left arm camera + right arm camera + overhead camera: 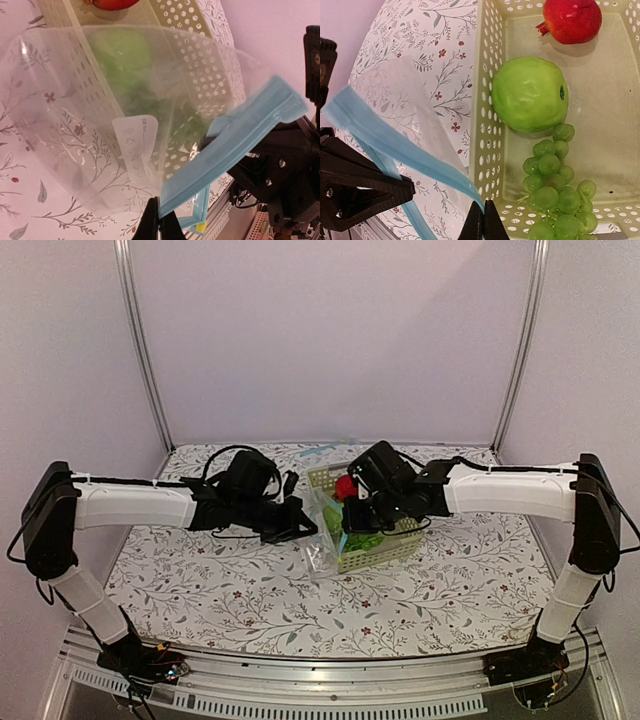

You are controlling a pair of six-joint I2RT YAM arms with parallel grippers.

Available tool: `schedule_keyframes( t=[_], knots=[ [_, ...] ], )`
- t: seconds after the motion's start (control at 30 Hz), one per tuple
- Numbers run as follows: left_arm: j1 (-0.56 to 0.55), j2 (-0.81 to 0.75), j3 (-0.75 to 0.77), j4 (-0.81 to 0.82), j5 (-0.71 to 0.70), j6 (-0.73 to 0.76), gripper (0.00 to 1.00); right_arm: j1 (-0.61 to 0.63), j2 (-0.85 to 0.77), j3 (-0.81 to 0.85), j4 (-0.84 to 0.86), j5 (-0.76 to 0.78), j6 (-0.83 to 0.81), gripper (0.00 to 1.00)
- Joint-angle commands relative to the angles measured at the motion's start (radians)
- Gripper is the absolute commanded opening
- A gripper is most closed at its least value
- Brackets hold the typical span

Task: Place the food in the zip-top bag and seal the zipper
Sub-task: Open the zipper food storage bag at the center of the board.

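The food lies in a pale green basket (487, 100): a round red fruit (571, 19) at its far end and a green apple (530, 95) beside it. The clear zip-top bag (100, 125) hangs just left of the basket (385, 545), held up between both arms. My left gripper (160, 222) is shut on one lip of the light blue zipper (240, 135). My right gripper (484, 222) is shut on the other lip of the zipper (395, 145). Between the two lips the mouth gapes. In the top view the grippers (298, 527) (350, 520) flank the bag (322, 540).
A bunch of green grapes (555, 190) lies in the basket next to the green apple. The table has a floral cloth (220, 590). Metal frame posts (145, 350) and pale walls close off the back and sides.
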Motion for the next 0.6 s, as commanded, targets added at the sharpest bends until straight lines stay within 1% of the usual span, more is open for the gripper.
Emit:
schedule_keyframes(
  t=[0.0,0.13,0.17,0.2,0.3,0.37,0.43,0.53,0.57],
  knots=[
    [0.006,-0.017,-0.012,-0.012,0.012,0.018,0.00,-0.029,-0.032,-0.020,-0.021,0.025,0.024,0.00],
    [0.007,-0.001,-0.010,0.017,0.024,0.006,0.00,-0.046,-0.015,-0.027,-0.022,0.013,0.023,0.01],
    [0.006,0.003,-0.009,0.021,0.023,0.006,0.00,-0.051,-0.014,-0.031,-0.019,0.008,0.025,0.04],
    [0.007,0.007,-0.005,0.023,0.023,0.007,0.00,-0.052,-0.016,-0.035,-0.013,-0.002,0.024,0.09],
    [0.008,0.036,0.012,0.024,0.032,0.005,0.00,-0.054,-0.051,-0.050,0.014,-0.055,-0.008,0.32],
    [0.008,0.050,0.020,0.025,0.036,0.003,0.00,-0.052,-0.087,-0.050,0.001,-0.084,-0.038,0.45],
    [0.009,0.058,0.025,0.026,0.035,0.001,0.00,-0.053,-0.130,-0.045,-0.038,-0.057,-0.061,0.54],
    [0.011,0.060,0.031,0.031,0.036,0.000,0.00,-0.056,-0.166,-0.034,-0.128,0.045,-0.095,0.66],
    [0.011,0.061,0.034,0.031,0.037,0.001,0.00,-0.063,-0.166,-0.033,-0.150,0.057,-0.101,0.68]
  ],
)
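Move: Both hands still pinch the zip-top bag by its blue zipper edges, some 6 cm apart. Its middle is about 6 cm below the left hand and 1 cm to its right; from the right hand it's some 5 cm left, 1 cm back and 6 cm down. The basket's middle lies about 6 cm ahead and 4 cm right of the right hand, its grapes 2 cm ahead and 3 cm right, its green fruit 6 cm ahead and 1 cm left, all roughly 10 cm below. Draw the right gripper, still shut on its zipper edge, a little farther right and forward to widen the mouth, then spread its fingers to well over half open, let go, and lift clear about 3 cm to the right, easing back, over the basket. Keep the left gripper shut on the other edge and, late on, lower it some 2 cm. ##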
